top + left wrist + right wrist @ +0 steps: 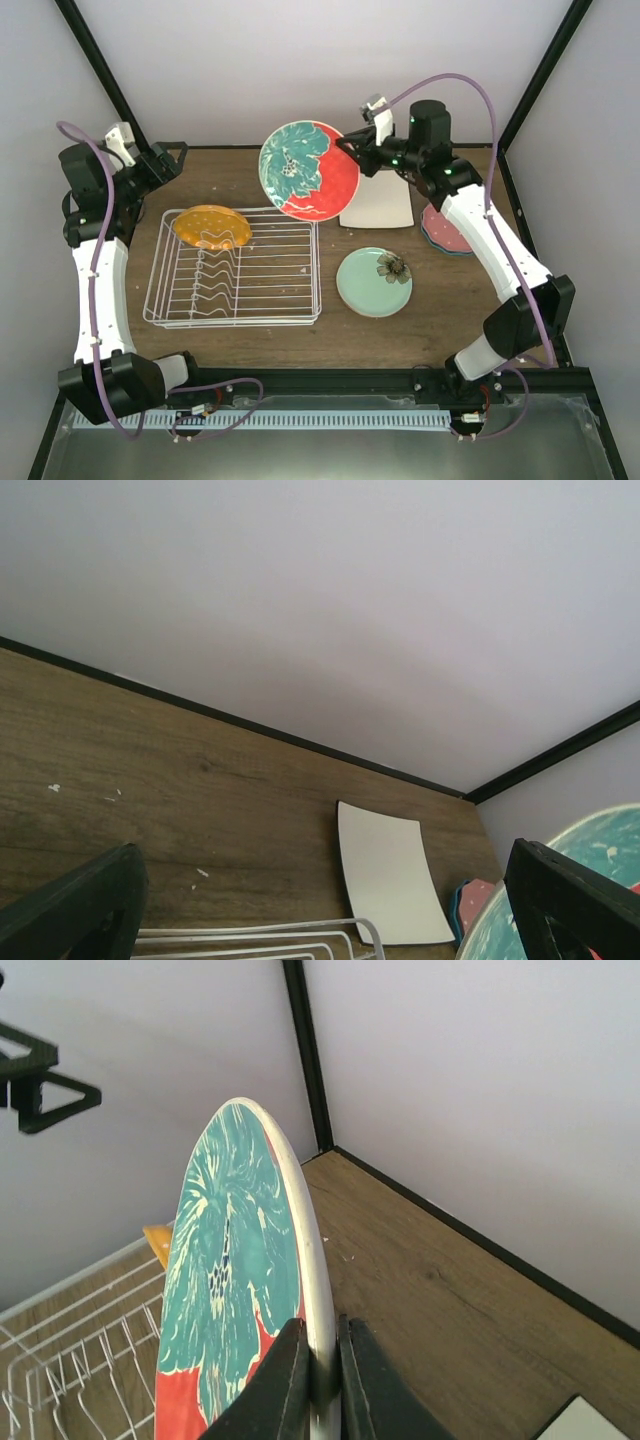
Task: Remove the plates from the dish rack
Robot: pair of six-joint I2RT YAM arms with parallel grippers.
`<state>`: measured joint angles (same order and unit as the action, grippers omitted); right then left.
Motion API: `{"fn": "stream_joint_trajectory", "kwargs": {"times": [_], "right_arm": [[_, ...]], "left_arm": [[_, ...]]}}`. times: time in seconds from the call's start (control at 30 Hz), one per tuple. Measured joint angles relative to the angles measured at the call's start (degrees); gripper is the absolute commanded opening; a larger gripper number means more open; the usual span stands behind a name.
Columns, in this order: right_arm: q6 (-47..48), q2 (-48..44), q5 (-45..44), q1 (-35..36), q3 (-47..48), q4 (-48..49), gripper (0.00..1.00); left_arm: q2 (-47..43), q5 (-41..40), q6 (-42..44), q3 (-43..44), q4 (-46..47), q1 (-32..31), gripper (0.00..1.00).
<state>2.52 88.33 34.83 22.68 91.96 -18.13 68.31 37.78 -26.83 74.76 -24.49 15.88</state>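
Note:
My right gripper (350,152) is shut on the rim of the red-and-teal floral plate (308,170) and holds it on edge above the table, beside the rack's far right corner; the wrist view shows the rim (300,1230) pinched between the fingers. The white wire dish rack (300,318) holds the orange dotted plate (211,227) at its far left. The mint green plate with flower (373,282), the square cream plate (378,205) and the pink plate on the teal one (445,232) lie on the table. My left gripper (170,160) is open and empty behind the rack.
Black frame posts and grey walls close in the back and sides. The wooden table (450,310) has bare wood at the front right. The cream plate (390,875) and the rack's corner (340,935) show in the left wrist view.

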Motion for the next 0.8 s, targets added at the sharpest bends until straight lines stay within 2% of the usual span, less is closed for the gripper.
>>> {"fn": "stream_joint_trajectory", "kwargs": {"times": [0.2,0.37,0.47,0.8], "right_arm": [[-7.54,0.66,1.33,-5.22,0.59,-1.03,0.01],[-12.57,4.63,-0.04,-10.95,6.29,-10.54,0.01],[-14.19,4.57,-2.14,-14.71,5.68,-16.26,0.01],[-14.78,-10.78,-4.02,-25.51,-18.18,-25.77,0.01]], "left_arm": [[0.22,0.04,0.0,0.0,0.02,0.0,1.0],[0.26,0.07,0.0,0.0,0.22,0.0,1.0],[0.42,0.07,0.02,-0.13,0.52,0.0,1.0],[1.46,0.59,0.0,-1.38,1.33,0.0,1.0]]}}
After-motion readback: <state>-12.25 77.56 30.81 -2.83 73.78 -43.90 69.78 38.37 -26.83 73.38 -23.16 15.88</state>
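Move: The right hand still holds the red-and-teal plate. The green plate, the likely stacking place, lies about 9 cm back and 10 cm right of this hand, some 39 cm below. The white board is about 18 cm ahead and 13 cm right, the dish rack's middle about 6 cm back and 27 cm left, both at much the same depth. From the left hand, the green plate is roughly 7 cm back, 41 cm right and 37 cm down. Rightward and down, the right hand carries the red-and-teal plate from beside the rack towards the green plate, ending some 20 cm right and 15 cm lower. It first bows outward about 5 cm at nearly level height, then sinks faster and draws back, its wrist swinging clockwise and tipping the fingers downward while they keep their pinch on the rim. ##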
